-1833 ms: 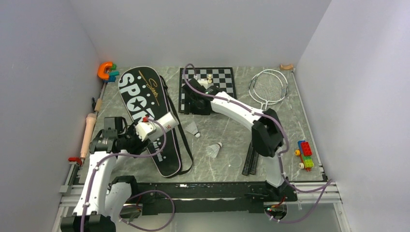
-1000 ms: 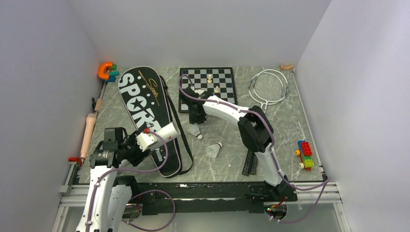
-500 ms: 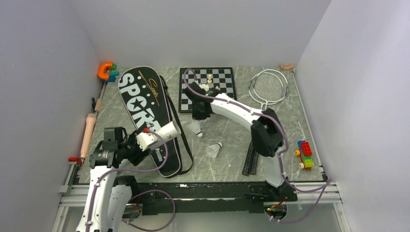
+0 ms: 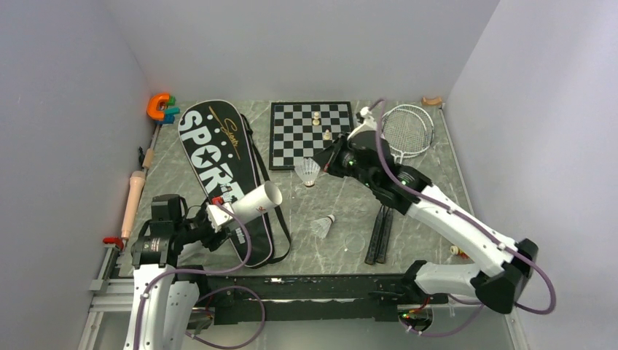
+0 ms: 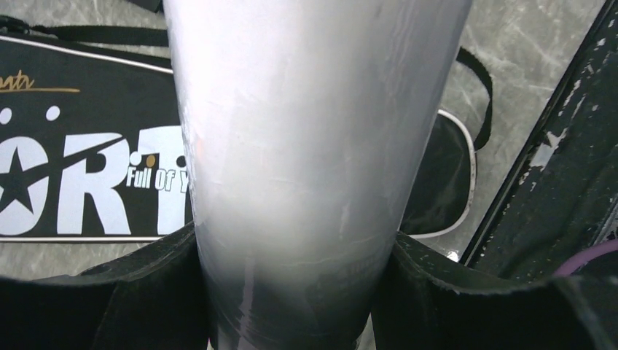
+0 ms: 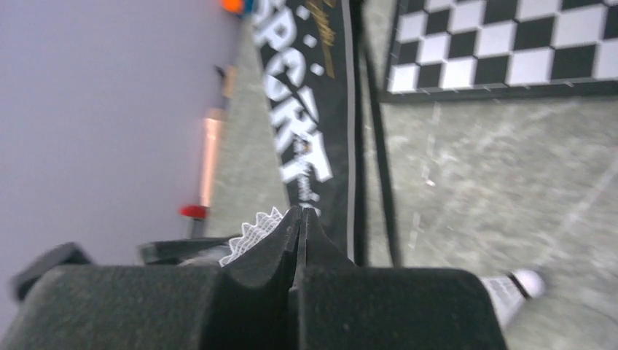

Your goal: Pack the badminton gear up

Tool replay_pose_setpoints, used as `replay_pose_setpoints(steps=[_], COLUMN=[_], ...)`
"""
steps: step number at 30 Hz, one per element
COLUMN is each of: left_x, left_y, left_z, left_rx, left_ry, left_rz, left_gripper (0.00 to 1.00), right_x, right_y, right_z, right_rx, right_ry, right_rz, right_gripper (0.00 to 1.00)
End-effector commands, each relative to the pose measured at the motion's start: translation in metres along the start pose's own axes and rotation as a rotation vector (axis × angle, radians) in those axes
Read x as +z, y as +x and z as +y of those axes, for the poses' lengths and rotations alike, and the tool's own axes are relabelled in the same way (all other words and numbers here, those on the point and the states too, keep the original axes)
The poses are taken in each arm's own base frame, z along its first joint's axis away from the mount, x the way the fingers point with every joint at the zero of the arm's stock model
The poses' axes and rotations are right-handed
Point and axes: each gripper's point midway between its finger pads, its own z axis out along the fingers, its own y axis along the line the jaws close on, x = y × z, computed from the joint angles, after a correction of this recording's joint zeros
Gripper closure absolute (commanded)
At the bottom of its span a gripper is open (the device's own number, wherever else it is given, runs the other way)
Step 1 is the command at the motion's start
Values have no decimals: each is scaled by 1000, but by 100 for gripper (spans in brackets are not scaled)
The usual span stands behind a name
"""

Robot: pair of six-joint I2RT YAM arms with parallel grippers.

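Note:
My left gripper (image 4: 218, 215) is shut on the long white tube (image 4: 251, 203), whose open end points right and slightly up over the black SPORT bag (image 4: 218, 157). The tube (image 5: 306, 146) fills the left wrist view, with my left gripper (image 5: 291, 292) clamped around it above the bag (image 5: 87, 182). My right gripper (image 4: 324, 166) holds a white shuttlecock (image 4: 308, 171) above the table just below the chessboard. In the right wrist view its feather edge (image 6: 251, 237) peeks beside my shut right gripper (image 6: 301, 219). A second shuttlecock (image 4: 321, 226) lies on the table. Two rackets (image 4: 404, 130) lie at the back right.
The chessboard (image 4: 312, 131) holds small pieces at the back centre. The rackets' black handles (image 4: 379, 233) reach toward the front. Toy bricks (image 4: 459, 233) sit at the right edge, a wooden rod (image 4: 133, 200) along the left edge, and an orange toy (image 4: 160, 107) in the back left corner.
My right gripper shut on the shuttlecock that lay on the table and lifted it up and to the right as the arm swung round. The tube's open end tipped a little further right.

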Motion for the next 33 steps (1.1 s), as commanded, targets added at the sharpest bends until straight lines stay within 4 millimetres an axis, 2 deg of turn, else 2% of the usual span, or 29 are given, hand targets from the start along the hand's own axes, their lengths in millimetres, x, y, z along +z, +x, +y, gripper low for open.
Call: replay_pose_setpoints(steps=[1, 4, 7, 17, 33], left_x=[-6, -6, -7, -8, -11], left_y=[-39, -43, -47, -56, -74], left_z=[0, 3, 7, 17, 27], left_rx=[67, 62, 59, 49, 29], left_ry=[22, 23, 20, -10, -49], left_rz=[-146, -146, -149, -171, -230], left_gripper=[34, 34, 34, 35, 41], right_x=[-23, -40, -47, -47, -39], right_y=[-37, -47, -49, -36, -3], right_z=[57, 76, 89, 121, 108], right_rx=[146, 184, 203, 253, 271], right_ry=[-292, -404, -452, -563, -553], right_rz=[-167, -232, -263, -260, -196], right_gripper=[100, 100, 100, 100, 100])
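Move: The right hand holds a shuttlecock; the tube's open mouth lies about 10 cm to its left, 9 cm back and a couple of centimetres lower. The loose shuttlecock lies 7 cm back, 3 cm right and 24 cm below that hand; the sport bag's middle is 8 cm ahead, 27 cm left and 25 cm down. From the left hand, gripping the tube, its mouth is roughly 2 cm ahead, 12 cm right and 15 cm up. Up first and then to its left and back, the right hand carries the pinched shuttlecock towards the tube's mouth, climbing some 9 cm and rolling its left side up by about 30 degrees, then sinks 3 cm at the mouth with fingers kept shut. The left hand keeps its grip on the tube and raises it about 4 cm, easing forward and tilting it slightly more upright. ##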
